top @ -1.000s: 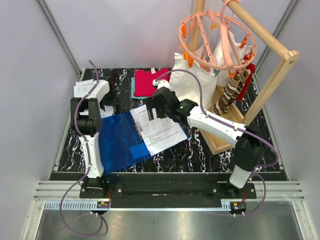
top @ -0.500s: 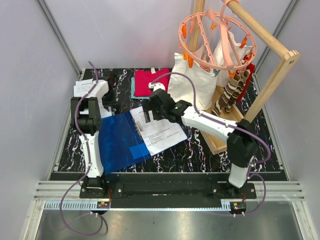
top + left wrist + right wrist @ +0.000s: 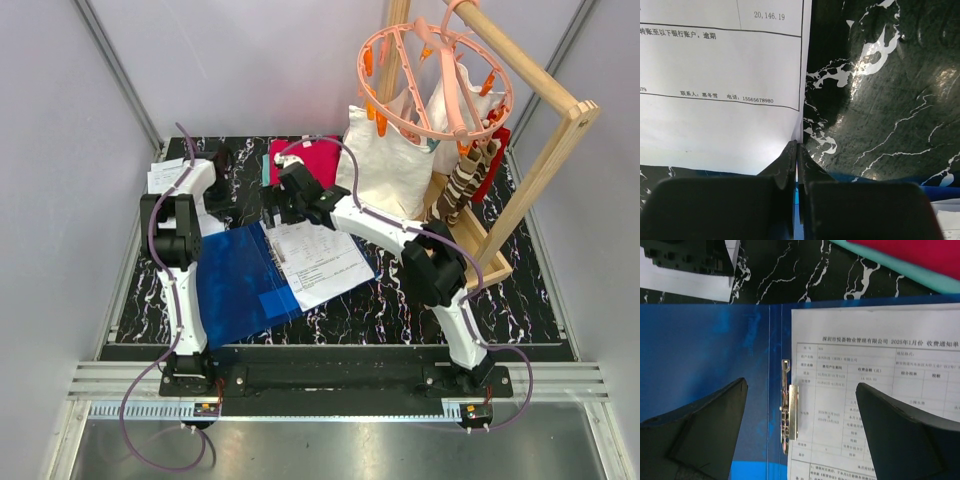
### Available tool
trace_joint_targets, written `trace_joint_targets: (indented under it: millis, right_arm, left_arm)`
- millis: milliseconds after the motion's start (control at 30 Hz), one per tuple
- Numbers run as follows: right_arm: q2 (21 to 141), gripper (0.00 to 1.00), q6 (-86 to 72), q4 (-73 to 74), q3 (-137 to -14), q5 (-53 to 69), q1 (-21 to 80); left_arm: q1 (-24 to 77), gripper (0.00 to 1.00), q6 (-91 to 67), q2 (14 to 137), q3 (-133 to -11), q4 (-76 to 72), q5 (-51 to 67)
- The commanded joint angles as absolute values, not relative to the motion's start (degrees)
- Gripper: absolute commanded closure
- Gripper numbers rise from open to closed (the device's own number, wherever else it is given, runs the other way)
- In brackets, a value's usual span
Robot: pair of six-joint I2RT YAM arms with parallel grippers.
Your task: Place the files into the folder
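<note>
The blue folder [image 3: 235,285] lies open on the black marble table. One printed file [image 3: 322,262] rests on its right half, next to the metal spine clip [image 3: 792,415]. My right gripper [image 3: 278,205] hovers open over that clip, its fingers apart on either side of it [image 3: 801,385] and touching nothing. Another printed file [image 3: 715,100] lies past the folder's far left corner. My left gripper [image 3: 798,145] is shut on that sheet's near right corner, which curls up slightly between the fingertips. In the top view the left gripper [image 3: 220,200] sits at the back left, near a white sheet [image 3: 165,180].
Folded red and teal clothes [image 3: 300,165] lie at the back, just beyond the folder. A white cloth bag [image 3: 385,165] leans at the back right. Right of it stands a wooden rack [image 3: 545,150] with an orange clip hanger [image 3: 430,80].
The left gripper has closed from partly open to fully shut. The right arm has swung left and back, from over the printed sheet to over the folder's spine.
</note>
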State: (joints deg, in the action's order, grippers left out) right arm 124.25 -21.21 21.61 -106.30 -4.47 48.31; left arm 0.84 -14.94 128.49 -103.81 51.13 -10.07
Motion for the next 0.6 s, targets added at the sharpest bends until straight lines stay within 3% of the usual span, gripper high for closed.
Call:
trace_joint_targets:
  millis: [0,133,567]
  right_arm:
    - [127.8,0.0,-25.2,15.6,-110.8,5.5,44.4]
    - [131.6,0.0,-30.8,9.4,-112.6,12.5,40.5]
    - [154.9,0.01,-48.5,9.4,-147.6,18.5,39.8]
  left_arm:
    - [0.6,1.0,-15.5,121.6,-104.8,50.6,-8.8]
    - [0.7,1.0,-15.6,118.3,-104.2,50.6,-6.6]
    - [2.6,1.0,-16.1,112.4,-97.4,50.2,-0.4]
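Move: The left hand already has the loose page pinched by its right edge near the close corner; the page's middle lies about 11 cm ahead and 10 cm left, level with it. The filed sheets in the folder lie some 14 cm back and 24 cm right. From the open right hand, some 10 cm above the table, the page's middle is about 7 cm ahead and 23 cm left, the filed sheets 10 cm back and 11 cm right, the red cloth 22 cm ahead and 8 cm right. Upwards by about 7 cm goes the left hand, fingers still shut on the page's edge, easing slightly back and right at the end. The right hand, kept wide open, sweeps about 11 cm forward, then also left, away from the folder towards the page's raised edge, rolling some 30 degrees so its left side rises. ##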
